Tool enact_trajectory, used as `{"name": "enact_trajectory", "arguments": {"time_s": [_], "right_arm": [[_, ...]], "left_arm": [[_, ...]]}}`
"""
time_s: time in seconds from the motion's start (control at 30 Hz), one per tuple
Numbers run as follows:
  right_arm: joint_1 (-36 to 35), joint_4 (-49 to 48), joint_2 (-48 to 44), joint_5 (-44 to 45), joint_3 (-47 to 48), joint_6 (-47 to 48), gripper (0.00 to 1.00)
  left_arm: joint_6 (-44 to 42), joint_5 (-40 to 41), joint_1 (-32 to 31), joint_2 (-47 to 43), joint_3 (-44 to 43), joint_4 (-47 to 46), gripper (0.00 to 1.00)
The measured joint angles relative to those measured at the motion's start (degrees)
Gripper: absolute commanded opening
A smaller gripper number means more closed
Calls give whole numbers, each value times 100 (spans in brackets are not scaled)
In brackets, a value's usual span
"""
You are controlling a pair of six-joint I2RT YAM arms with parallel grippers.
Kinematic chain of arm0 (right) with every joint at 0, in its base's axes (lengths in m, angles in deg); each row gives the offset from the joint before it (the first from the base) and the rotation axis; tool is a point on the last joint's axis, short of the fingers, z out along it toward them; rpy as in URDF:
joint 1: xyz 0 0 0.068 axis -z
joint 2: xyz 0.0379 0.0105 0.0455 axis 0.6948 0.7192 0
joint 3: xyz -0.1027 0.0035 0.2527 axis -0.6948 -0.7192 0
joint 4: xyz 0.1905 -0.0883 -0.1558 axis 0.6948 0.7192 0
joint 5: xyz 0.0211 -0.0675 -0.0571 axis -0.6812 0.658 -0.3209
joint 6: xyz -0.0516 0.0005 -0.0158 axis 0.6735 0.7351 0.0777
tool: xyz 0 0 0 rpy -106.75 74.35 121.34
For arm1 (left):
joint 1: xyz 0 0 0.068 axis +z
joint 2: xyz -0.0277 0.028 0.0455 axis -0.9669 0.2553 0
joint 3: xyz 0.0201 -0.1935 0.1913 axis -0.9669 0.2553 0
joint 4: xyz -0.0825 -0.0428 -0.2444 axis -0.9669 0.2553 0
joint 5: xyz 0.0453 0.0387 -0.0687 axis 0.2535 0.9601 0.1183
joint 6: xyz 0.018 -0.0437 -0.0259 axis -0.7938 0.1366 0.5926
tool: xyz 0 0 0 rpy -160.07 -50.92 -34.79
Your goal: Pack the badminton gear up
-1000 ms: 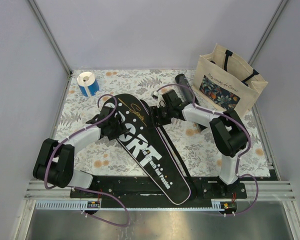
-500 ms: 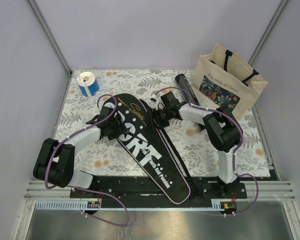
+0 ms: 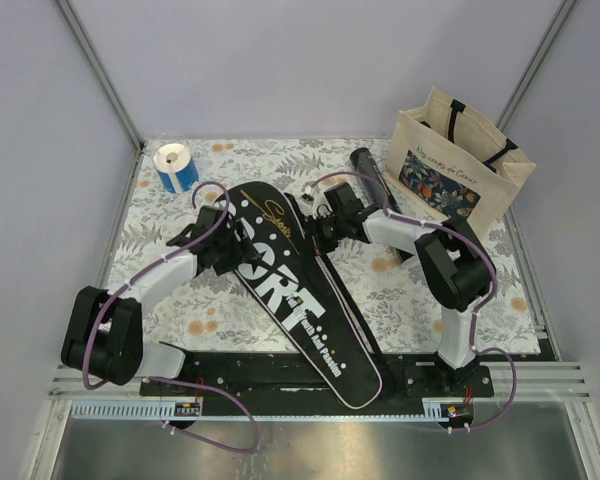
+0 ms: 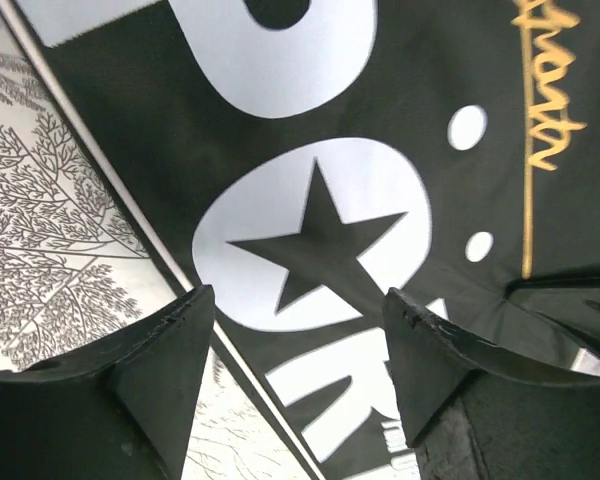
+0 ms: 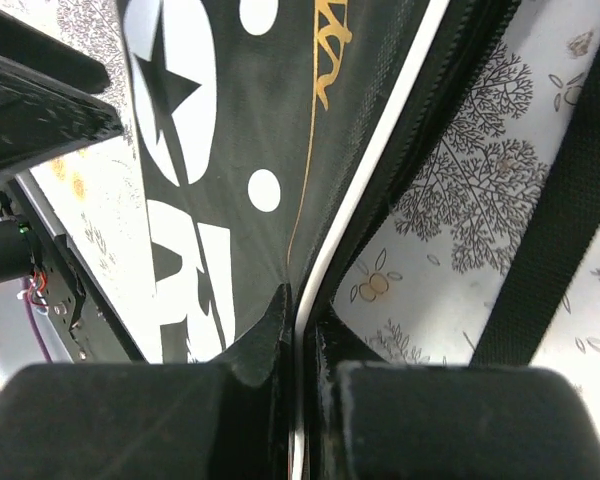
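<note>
The black racket-shaped case (image 3: 280, 280) lettered SPORT lies diagonally across the floral cloth, its wide end toward the back. My right gripper (image 3: 320, 228) is shut on the case's right edge; in the right wrist view the white piping of the case (image 5: 230, 130) runs pinched between the closed right gripper (image 5: 300, 310). My left gripper (image 3: 223, 250) hovers open over the case's left edge. In the left wrist view the left gripper (image 4: 300, 320) frames the star-printed case (image 4: 310, 150) with nothing between its fingers. A long black tube (image 3: 372, 172) lies at the back, behind the right arm.
A beige tote bag (image 3: 455, 165) with a floral panel stands at the back right. A blue-and-white tape roll (image 3: 175, 166) sits at the back left. The case's black strap (image 3: 352, 312) trails along its right side, also seen as the black strap (image 5: 570, 200).
My right gripper has closed from wide open onto the case's right edge. The left arm has shifted slightly toward the back, over the case.
</note>
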Motion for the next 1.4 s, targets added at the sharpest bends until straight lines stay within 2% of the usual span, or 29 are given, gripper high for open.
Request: {"name": "enact_trajectory", "arguments": {"time_s": [0.1,0.23,0.37,0.53,0.6,0.8,0.93,1.07,1.23,1.4], "right_arm": [[-26,223,-448,304,-52,199,0],[-39,503,-1207,857,-55,533,0],[-46,603,-1950,1517,-98,898,0],[-118,636,-2673,2328,-120,1650,0],[-212,647,-2844,2597,-118,1967,0],[-551,1145,-2865,3178,264,2726,0],[-761,1515,-2771,3617,767,3305,0],[-1021,1504,-2743,4081,979,3783,0],[-1502,1235,-2719,4710,673,4166,0],[-2253,791,-2494,5355,-92,4183,0]], "left_arm": [[-17,9,0,-328,-422,446,75],[-173,175,0,-723,-1622,1158,78],[-310,415,0,-994,-2601,1478,81],[-356,610,17,-1228,-2999,1799,82],[-402,706,33,-1224,-3084,1893,86],[-404,1134,136,-1241,-3150,2144,89],[-205,1327,433,-1381,-3169,2293,89],[-46,1495,625,-1419,-3543,2553,89],[372,1655,905,-1412,-4098,2992,89],[918,1744,1394,-1513,-3886,3394,90]]}}
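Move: Pinched in the right hand is the racket bag's right edge; the bag's middle lies about 9 cm back from that hand. From the right hand, the canvas tote stands some 34 cm to the right and 16 ahead, the black tube roughly 18 to the right and 11 ahead. The open left hand hovers low over the bag's left edge, its middle about 12 cm to the right and 6 back; the blue-white roll is 18 cm left and 23 ahead of that hand. Lifting the racket bag by its pinched edge, the right hand climbs about 22 cm and drifts some 6 cm left, then sinks again, easing back and right; its wrist swings the fingers from left-down towards forward, and the grip stays shut. The left hand rises quickly clear, opens wider, then goes left, turning some 30 degrees counter-clockwise and tipping its fingers up. ##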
